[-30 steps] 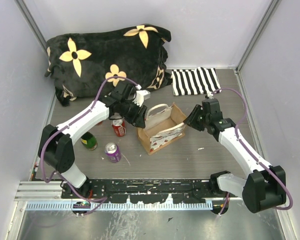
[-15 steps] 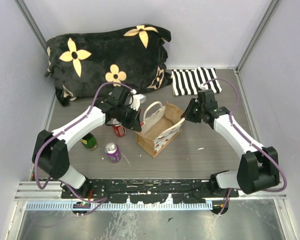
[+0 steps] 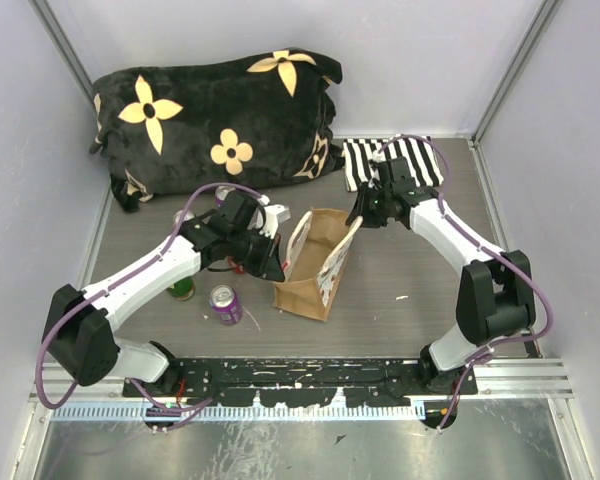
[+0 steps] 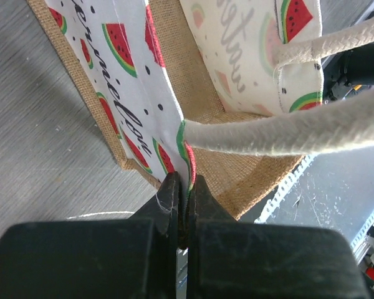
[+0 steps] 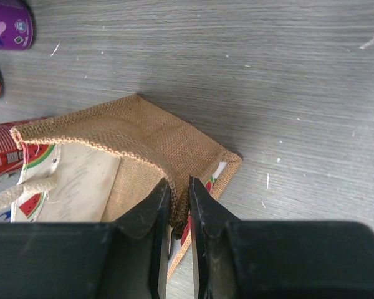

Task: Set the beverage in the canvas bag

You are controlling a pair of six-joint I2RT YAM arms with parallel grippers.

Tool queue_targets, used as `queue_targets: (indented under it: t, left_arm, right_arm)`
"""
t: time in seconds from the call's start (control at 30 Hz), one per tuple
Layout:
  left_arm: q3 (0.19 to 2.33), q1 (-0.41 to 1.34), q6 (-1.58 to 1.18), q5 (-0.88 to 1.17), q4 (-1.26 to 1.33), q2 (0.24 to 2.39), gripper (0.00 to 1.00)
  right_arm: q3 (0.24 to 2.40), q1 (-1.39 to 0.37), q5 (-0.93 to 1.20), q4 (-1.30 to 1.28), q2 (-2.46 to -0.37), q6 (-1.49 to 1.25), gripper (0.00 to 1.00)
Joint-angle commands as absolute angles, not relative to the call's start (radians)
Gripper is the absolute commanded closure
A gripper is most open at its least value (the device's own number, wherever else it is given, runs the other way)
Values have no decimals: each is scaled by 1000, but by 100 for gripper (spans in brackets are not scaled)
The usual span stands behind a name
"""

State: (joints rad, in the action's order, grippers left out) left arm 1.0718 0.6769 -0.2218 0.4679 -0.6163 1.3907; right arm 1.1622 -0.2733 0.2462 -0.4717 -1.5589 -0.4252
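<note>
The canvas bag stands upright at the table's middle, mouth up, with cream rope handles and a watermelon print on the outside. My left gripper is shut on its left rim, seen clamped on the printed edge in the left wrist view. My right gripper is shut on the far right rim, pinching the burlap edge. A purple can lies left of the bag, and a green bottle lies further left. A red can shows beside the bag, under my left arm.
A black flowered blanket fills the far left. A black-and-white striped cloth lies at the far right, partly under my right arm. Grey walls close three sides. The bag's rope handle crosses the open mouth.
The bag turned counterclockwise while standing upright. My right gripper moved back and slightly left with its rim; my left gripper drew nearer with the other rim.
</note>
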Motion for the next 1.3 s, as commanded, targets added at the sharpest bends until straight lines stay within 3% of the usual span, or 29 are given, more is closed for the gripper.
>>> queue_targets:
  t: [0.0, 0.4, 0.53, 0.7, 0.8, 0.9, 1.0, 1.27]
  left_arm:
    - [1039, 680, -285, 469, -621, 1335, 97]
    - [979, 638, -315, 378, -643, 1233, 93]
    - [943, 618, -336, 374, -627, 1209, 88]
    - [923, 597, -350, 392, -605, 1200, 70]
    - [911, 588, -356, 401, -592, 1195, 48]
    - [901, 582, -359, 407, -578, 1192, 36]
    - [896, 580, -363, 412, -566, 1193, 30]
    - [883, 580, -393, 451, -527, 1202, 29]
  right_arm:
    - [1233, -314, 279, -468, -1591, -338, 90]
    - [1225, -445, 272, -392, -1640, -336, 90]
    - [1277, -470, 259, -389, -1679, -329, 91]
    - [1352, -493, 246, -406, -1729, -313, 91]
    - [1388, -498, 241, -426, -1752, -303, 91]
    - [1420, -500, 223, -449, -1766, -286, 90]
    - [1448, -499, 209, -470, -1774, -265, 90]
    - [1481, -499, 173, -501, -1782, -244, 89]
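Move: Between the two grippers stands the canvas bag: its middle is about 9 cm ahead and 10 cm right of the left hand, which pinches its near left corner, and some 9 cm back and 11 cm left of the right hand, which grips the far right corner. The red can it is taken towards lies about 9 cm ahead and 12 cm left of the left hand, or 9 cm back and 33 cm left of the right. The near purple can is some 15 cm left and 4 cm back of the left hand. The cans' middles are roughly 7 cm below. Swinging the bag round, the right hand keeps its pinch on the far right corner and hauls it about 10 cm left towards the red can, turning nearly 20 degrees counter-clockwise. The left hand goes 4 to 5 cm left with its corner, turning slightly the same way, then opens wide and lets go, its fingers ending spread on both sides of the panel edge. ##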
